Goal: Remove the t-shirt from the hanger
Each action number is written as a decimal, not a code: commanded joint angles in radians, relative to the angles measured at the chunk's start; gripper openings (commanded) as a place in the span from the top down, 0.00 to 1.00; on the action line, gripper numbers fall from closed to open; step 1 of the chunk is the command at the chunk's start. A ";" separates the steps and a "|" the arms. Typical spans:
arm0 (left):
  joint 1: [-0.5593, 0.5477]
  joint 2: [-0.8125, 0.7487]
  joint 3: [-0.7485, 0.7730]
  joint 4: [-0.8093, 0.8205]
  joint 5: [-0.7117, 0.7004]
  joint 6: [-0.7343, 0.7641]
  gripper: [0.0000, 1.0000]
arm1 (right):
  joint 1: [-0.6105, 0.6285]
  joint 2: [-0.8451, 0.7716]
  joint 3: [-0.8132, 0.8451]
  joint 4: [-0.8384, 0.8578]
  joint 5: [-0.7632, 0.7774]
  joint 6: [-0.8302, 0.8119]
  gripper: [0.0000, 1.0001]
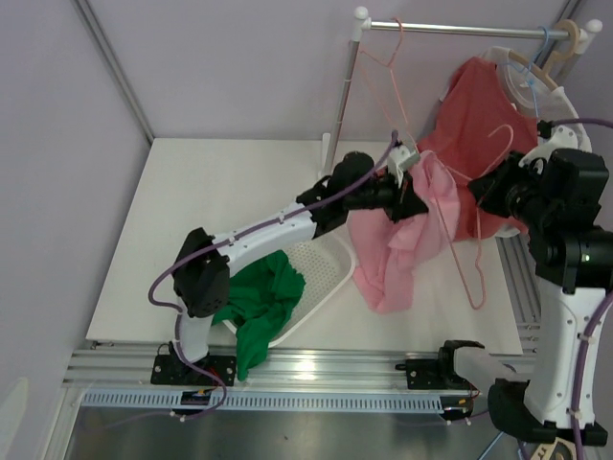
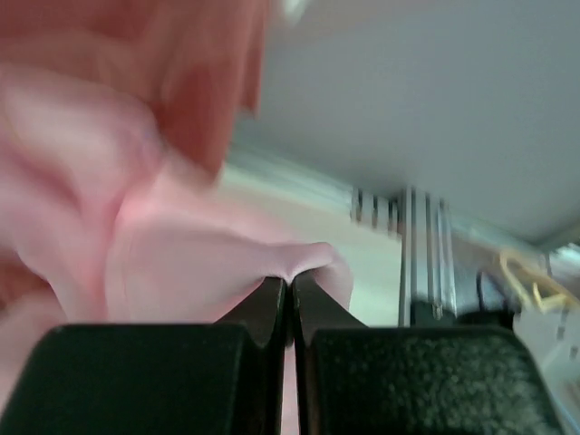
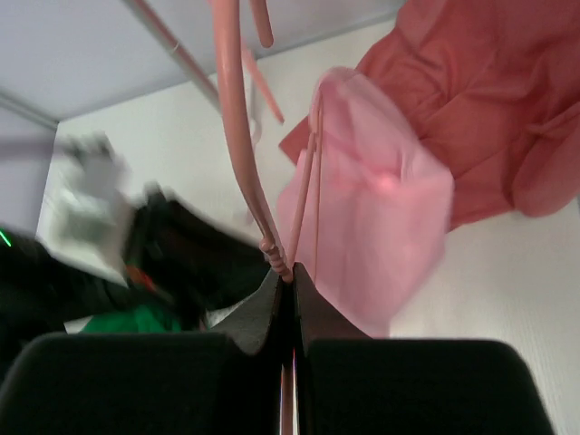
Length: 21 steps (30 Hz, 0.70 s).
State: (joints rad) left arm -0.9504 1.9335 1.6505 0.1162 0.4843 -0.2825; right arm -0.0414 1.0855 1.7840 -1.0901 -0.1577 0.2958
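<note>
A light pink t-shirt [image 1: 393, 249] hangs in the air over the table's right half, draped on a pink wire hanger [image 1: 469, 244]. My left gripper [image 1: 410, 187] is shut on a fold of the pink t-shirt [image 2: 181, 263] at its upper left. My right gripper [image 1: 484, 196] is shut on the pink hanger [image 3: 249, 172] near its twisted neck, and the shirt [image 3: 372, 208] hangs just beyond it. The hanger's lower loop sticks out below the shirt on the right.
A clothes rail [image 1: 460, 27] crosses the back right with an empty pink hanger [image 1: 378, 57] and a red t-shirt [image 1: 479, 115] on a blue hanger. A white basket [image 1: 321, 278] with a green garment [image 1: 259, 302] sits at front centre-left.
</note>
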 commanded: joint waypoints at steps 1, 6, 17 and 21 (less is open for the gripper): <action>0.030 0.007 0.282 -0.023 -0.036 -0.056 0.99 | 0.032 -0.087 -0.047 -0.040 -0.032 0.005 1.00; 0.079 0.129 0.612 -0.225 -0.038 -0.072 0.99 | 0.038 -0.206 -0.077 -0.093 -0.039 0.020 1.00; 0.004 -0.105 -0.073 0.031 -0.019 -0.104 0.99 | 0.035 -0.182 0.081 -0.013 0.044 0.052 1.00; -0.063 -0.249 -0.331 0.103 -0.093 -0.069 0.99 | 0.037 -0.159 0.092 0.033 0.086 0.055 1.00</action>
State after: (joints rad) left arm -0.9634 1.8729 1.3918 0.0914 0.4355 -0.3656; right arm -0.0082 0.8967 1.8473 -1.1236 -0.1158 0.3374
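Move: Some 30 cm to the left of the left hand, which holds the pink t-shirt, is the white basket, roughly level with it and about 24 cm below. The green shirt lies in its near part, 37 cm left and 7 cm nearer. The hanging red shirt is around 20 cm ahead and 15 cm to the right. From the right hand, which holds the pink hanger, the t-shirt's middle is about 14 cm left, 3 cm ahead and 22 cm lower. Flicking the gripped t-shirt upward, the left hand rises about 19 cm and 5 cm forward, then swings fast down some 28 cm, drawing back and slightly left towards the basket, fingers still shut. The right hand keeps its grip on the hanger and draws back about 8 cm away from the red shirt, then lifts some 6 cm, its fingertips tilting up. ##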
